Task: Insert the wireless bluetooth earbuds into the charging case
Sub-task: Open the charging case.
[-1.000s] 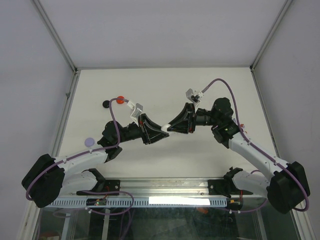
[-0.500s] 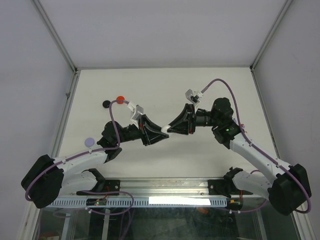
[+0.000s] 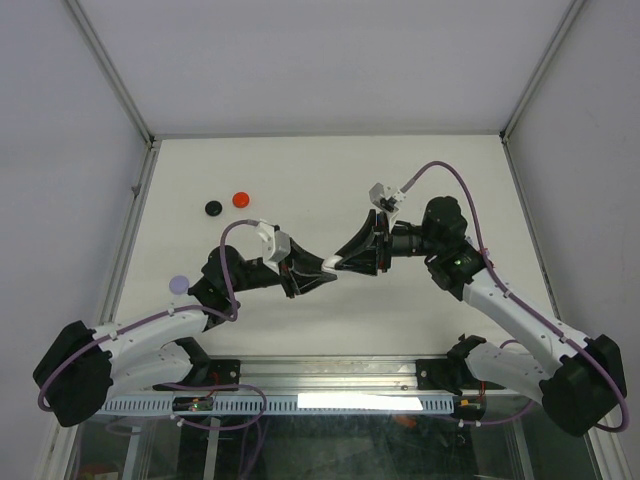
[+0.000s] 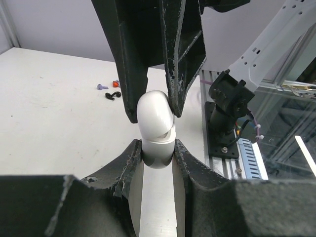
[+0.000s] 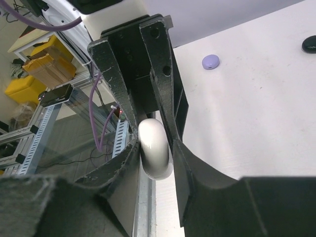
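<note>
The white charging case (image 3: 330,262) hangs in the air above the table's middle, between my two grippers. My left gripper (image 3: 318,273) is shut on its lower half (image 4: 158,153). My right gripper (image 3: 342,262) is opening around its rounded lid (image 4: 154,111), which tilts a little at the seam. In the right wrist view the case (image 5: 154,148) sits between the right gripper's (image 5: 155,143) fingertips. Three small round cases lie on the table at the left: black (image 3: 212,207), red (image 3: 240,199) and purple (image 3: 179,284).
Small earbuds at the table's right show in the left wrist view, purple (image 4: 102,87), red (image 4: 116,83) and black (image 4: 114,95). The right wrist view shows the purple case (image 5: 211,61) and the black one (image 5: 309,43). The metal rail (image 3: 330,380) runs along the near edge.
The left arm has turned its gripper, and its cable no longer covers the red case. The left gripper and the case have shifted slightly toward the near edge.
</note>
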Robot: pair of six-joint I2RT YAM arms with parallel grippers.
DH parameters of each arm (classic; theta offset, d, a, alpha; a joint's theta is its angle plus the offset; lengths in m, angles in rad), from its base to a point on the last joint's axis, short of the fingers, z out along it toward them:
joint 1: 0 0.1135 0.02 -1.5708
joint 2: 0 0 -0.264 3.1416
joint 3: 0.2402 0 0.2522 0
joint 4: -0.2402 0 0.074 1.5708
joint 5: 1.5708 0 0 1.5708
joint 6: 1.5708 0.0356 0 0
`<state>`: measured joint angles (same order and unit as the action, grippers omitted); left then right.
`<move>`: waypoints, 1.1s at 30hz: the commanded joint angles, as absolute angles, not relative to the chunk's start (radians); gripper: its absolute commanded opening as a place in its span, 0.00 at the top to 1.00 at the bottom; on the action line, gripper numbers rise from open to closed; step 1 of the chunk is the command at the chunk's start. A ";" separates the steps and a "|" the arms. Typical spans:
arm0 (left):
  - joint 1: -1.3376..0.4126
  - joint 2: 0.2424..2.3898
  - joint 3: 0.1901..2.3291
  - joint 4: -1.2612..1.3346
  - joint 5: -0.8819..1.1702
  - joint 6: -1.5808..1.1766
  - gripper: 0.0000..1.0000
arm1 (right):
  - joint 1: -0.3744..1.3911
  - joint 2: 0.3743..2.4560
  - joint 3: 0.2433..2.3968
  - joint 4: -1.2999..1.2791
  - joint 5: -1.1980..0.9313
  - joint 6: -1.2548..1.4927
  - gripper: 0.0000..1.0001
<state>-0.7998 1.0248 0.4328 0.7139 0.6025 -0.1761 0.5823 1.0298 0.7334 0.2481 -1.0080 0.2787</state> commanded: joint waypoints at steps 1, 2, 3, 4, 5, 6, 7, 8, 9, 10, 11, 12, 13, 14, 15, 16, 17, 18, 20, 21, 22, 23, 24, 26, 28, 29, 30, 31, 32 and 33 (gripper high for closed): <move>-0.824 0.989 0.451 0.717 0.624 -0.074 1.00 | 0.578 1.008 0.801 0.225 -0.922 0.226 0.64; -0.824 0.988 0.449 0.716 0.625 -0.070 1.00 | 0.578 1.006 0.802 0.217 -0.916 0.223 0.62; -0.824 0.987 0.447 0.716 0.626 -0.067 1.00 | 0.579 1.005 0.803 0.212 -0.914 0.222 0.62; -0.824 0.985 0.441 0.717 0.624 -0.066 1.00 | 0.578 1.005 0.805 0.209 -0.911 0.220 0.61; -0.824 0.984 0.437 0.720 0.624 -0.064 1.00 | 0.579 1.005 0.806 0.206 -0.908 0.221 0.60; -0.824 0.983 0.434 0.723 0.626 -0.063 1.00 | 0.579 1.007 0.808 0.201 -0.904 0.220 0.60; -0.824 0.981 0.430 0.727 0.626 -0.063 1.00 | 0.579 1.010 0.810 0.196 -0.899 0.218 0.60; -0.824 0.979 0.427 0.733 0.625 -0.063 1.00 | 0.579 1.013 0.814 0.188 -0.896 0.215 0.59; -0.824 0.978 0.421 0.739 0.625 -0.064 1.00 | 0.580 1.015 0.817 0.179 -0.892 0.213 0.59; -0.824 0.976 0.416 0.745 0.622 -0.064 1.00 | 0.578 1.017 0.821 0.170 -0.885 0.209 0.58; -0.824 0.975 0.410 0.749 0.619 -0.063 1.00 | 0.579 1.019 0.824 0.160 -0.879 0.207 0.58; -0.824 0.974 0.405 0.755 0.615 -0.063 1.00 | 0.579 1.021 0.828 0.151 -0.873 0.203 0.57; -0.825 0.973 0.401 0.758 0.611 -0.064 1.00 | 0.580 1.022 0.831 0.142 -0.867 0.203 0.55; -0.824 0.973 0.394 0.761 0.602 -0.065 1.00 | 0.578 1.023 0.834 0.135 -0.863 0.201 0.54; -0.824 0.974 0.389 0.763 0.592 -0.066 1.00 | 0.579 1.023 0.839 0.127 -0.860 0.200 0.53; -0.825 0.975 0.384 0.763 0.581 -0.064 1.00 | 0.579 1.023 0.843 0.116 -0.858 0.198 0.52; -0.824 0.978 0.378 0.764 0.572 -0.062 1.00 | 0.579 1.022 0.848 0.105 -0.853 0.196 0.50; -0.825 0.980 0.372 0.765 0.553 -0.063 1.00 | 0.579 1.022 0.854 0.087 -0.845 0.190 0.49; -0.823 0.988 0.355 0.776 0.516 -0.070 1.00 | 0.577 1.020 0.873 0.031 -0.792 0.171 0.47; -0.822 0.992 0.344 0.793 0.497 -0.072 1.00 | 0.577 1.021 0.884 -0.009 -0.755 0.158 0.45; -0.823 0.998 0.333 0.806 0.474 -0.078 1.00 | 0.575 1.025 0.894 -0.050 -0.711 0.146 0.43; -0.823 1.002 0.323 0.816 0.454 -0.082 1.00 | 0.571 1.031 0.903 -0.106 -0.669 0.137 0.41; -0.822 1.006 0.312 0.830 0.436 -0.084 1.00 | 0.565 1.038 0.912 -0.147 -0.621 0.135 0.39; -0.822 1.014 0.287 0.854 0.397 -0.076 1.00 | 0.536 1.054 0.923 -0.212 -0.535 0.144 0.37; -0.822 1.023 0.251 0.887 0.347 -0.069 1.00 | 0.496 1.071 0.926 -0.264 -0.469 0.165 0.36; -0.821 1.027 0.238 0.900 0.333 -0.064 1.00 | 0.471 1.078 0.924 -0.286 -0.440 0.178 0.35; -0.821 1.030 0.229 0.908 0.320 -0.057 1.00 | 0.445 1.085 0.921 -0.305 -0.407 0.191 0.35; -0.821 1.032 0.221 0.912 0.311 -0.048 1.00 | 0.420 1.090 0.918 -0.326 -0.374 0.208 0.35; -0.819 1.036 0.213 0.918 0.300 -0.041 1.00 | 0.391 1.095 0.912 -0.343 -0.345 0.218 0.34; -0.819 1.040 0.208 0.923 0.284 -0.036 1.00 | 0.365 1.099 0.906 -0.357 -0.320 0.227 0.34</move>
<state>-0.8185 1.0321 0.2298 0.8082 0.3698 -0.0898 0.4473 1.0870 0.8864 -0.2516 -0.4992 0.1818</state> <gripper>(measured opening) 0.257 0.654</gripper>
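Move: The charging case sits between the two hands, its lower half gripped by the left hand, its middle about 2 cm to that hand's right and level with it. From the right hand, whose parted fingers still straddle the lid, the case's middle is some 2 cm to the left, at the same height. The loose earbuds lie on the table roughly 13 cm ahead of the right hand, 35 cm to its right and 27 cm below. Forward first, slowly, then in a quick sweep, the right hand comes free of the lid and leaves the case: about 10 cm forward, 6 cm right and 5.5 cm down, fingers spreading, wrist turning some 35 degrees clockwise and fingertips dipping. The left hand keeps its grip on the case and, mostly late on, sinks about 7 cm, drifting left and forward and turning slightly counter-clockwise. ##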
